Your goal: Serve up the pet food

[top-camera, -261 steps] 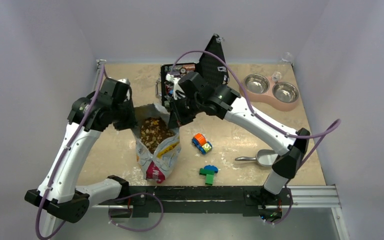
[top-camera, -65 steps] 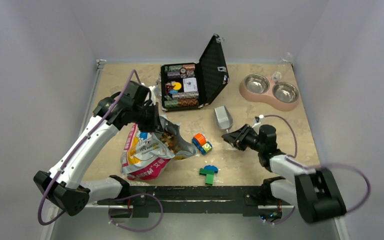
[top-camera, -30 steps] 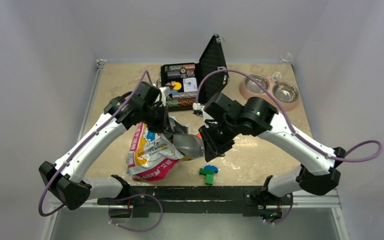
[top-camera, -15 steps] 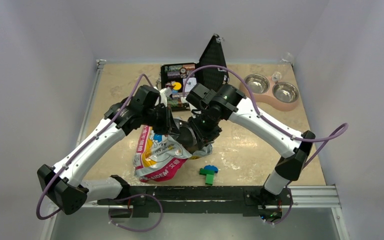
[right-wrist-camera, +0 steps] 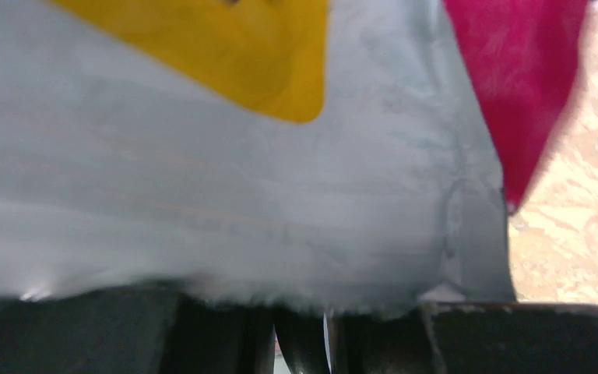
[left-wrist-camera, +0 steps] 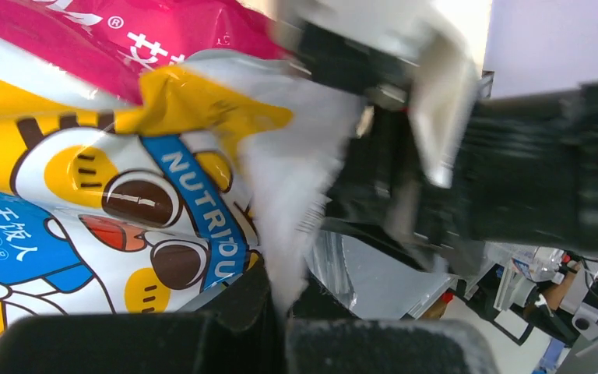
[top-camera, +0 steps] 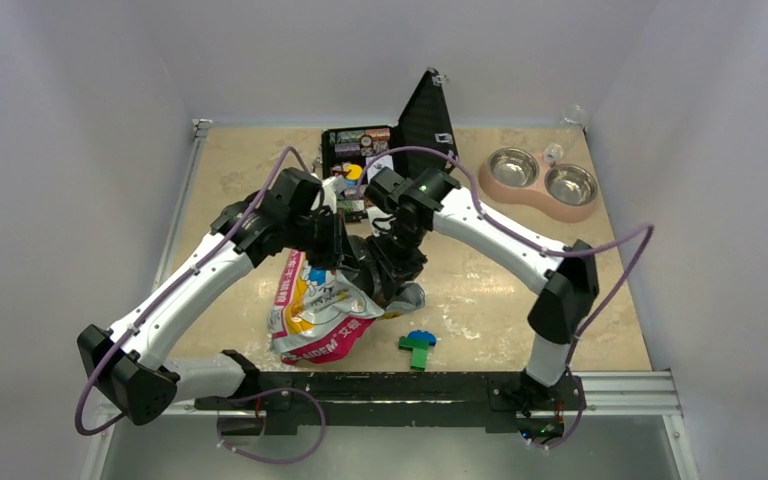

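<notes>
The pet food bag [top-camera: 310,315], colourful with a pink bottom, lies near the table's middle with its mouth facing right. The pet food itself is hidden inside it. My left gripper [top-camera: 338,250] is shut on the bag's torn white top edge [left-wrist-camera: 288,210] and holds the mouth up. My right gripper [top-camera: 388,272] reaches down into the mouth, shut on the scoop's handle [right-wrist-camera: 304,343], which shows only as a dark strip between the fingers. The scoop's bowl is hidden by the bag's silver foil [right-wrist-camera: 202,171].
A pink double bowl [top-camera: 543,182] with two steel dishes stands at the back right. An open black case [top-camera: 385,150] stands behind the bag. A green and blue toy block [top-camera: 418,345] lies near the front edge, right of the bag.
My right arm has swung in from the right with the scoop and pushed it down into the bag's mouth. The left gripper keeps its hold on the bag's edge.
</notes>
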Robot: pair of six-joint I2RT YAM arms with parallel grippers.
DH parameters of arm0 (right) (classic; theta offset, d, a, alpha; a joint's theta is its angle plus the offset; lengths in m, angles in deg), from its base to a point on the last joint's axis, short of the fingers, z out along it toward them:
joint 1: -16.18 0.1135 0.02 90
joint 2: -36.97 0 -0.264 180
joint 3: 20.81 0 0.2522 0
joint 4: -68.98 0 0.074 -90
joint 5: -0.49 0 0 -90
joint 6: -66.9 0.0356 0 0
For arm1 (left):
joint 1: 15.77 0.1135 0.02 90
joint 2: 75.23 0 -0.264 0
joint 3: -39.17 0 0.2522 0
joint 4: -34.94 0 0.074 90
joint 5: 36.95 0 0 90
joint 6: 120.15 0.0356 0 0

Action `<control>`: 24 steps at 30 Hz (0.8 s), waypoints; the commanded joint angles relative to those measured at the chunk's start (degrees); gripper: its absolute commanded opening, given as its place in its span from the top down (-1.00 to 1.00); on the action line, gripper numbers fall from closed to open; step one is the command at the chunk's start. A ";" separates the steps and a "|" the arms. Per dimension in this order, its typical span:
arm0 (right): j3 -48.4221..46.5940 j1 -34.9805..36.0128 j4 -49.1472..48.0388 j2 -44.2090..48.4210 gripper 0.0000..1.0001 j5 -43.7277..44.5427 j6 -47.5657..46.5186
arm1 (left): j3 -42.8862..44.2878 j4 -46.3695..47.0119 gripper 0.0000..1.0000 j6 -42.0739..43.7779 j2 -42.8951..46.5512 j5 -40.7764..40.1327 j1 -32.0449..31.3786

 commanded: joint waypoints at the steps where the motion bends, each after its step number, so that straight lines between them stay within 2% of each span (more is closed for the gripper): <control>1: -6.24 1.10 -16.66 -10.32 1.00 -9.29 -2.00 | 7.07 3.65 1.00 -2.10 -0.02 5.33 -1.09; 3: -5.84 1.10 -25.03 -11.57 1.00 -16.54 0.13 | 9.94 -0.14 1.00 -1.01 -1.35 2.68 -1.19; 5: -1.77 0.56 -33.17 -9.02 1.00 -20.96 3.15 | 12.09 -2.48 1.00 -0.22 -2.49 1.57 -1.24; 8: 10.22 -2.93 -50.62 -1.30 1.00 -29.42 10.58 | 12.84 -2.54 1.00 -0.51 -2.32 0.05 -1.21; 12: 24.66 -8.24 -64.28 9.45 1.00 -41.07 17.41 | 11.28 -3.02 1.00 0.74 0.52 -4.59 -1.17; 15: 32.47 -10.16 -67.15 14.86 1.00 -45.16 18.88 | 10.20 -5.75 1.00 2.93 3.67 -10.48 -1.21; 19: 40.42 -12.35 -65.23 18.49 1.00 -44.67 17.75 | 8.26 -6.20 1.00 6.15 7.71 -14.74 -1.17; 24: 37.69 -13.40 -56.71 17.26 1.00 -39.27 16.66 | 4.03 -3.70 1.00 8.78 13.71 -16.47 -1.21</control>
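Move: The right hand already grips the scoop at the bag's mouth; the pet food lies about 7 cm to its left, 1 cm back and 10 cm below. From it, the green blocks are some 6 cm right, 13 cm back and 16 cm down, the open case about 24 cm ahead, 6 cm left and 14 cm down. The left hand still pinches the bag rim, the food 2 cm right, 4 cm back and 12 cm below. Right hand digs scoop 7 cm left, retracts, tilting up 45 degrees; left draws held rim 6 cm left. ##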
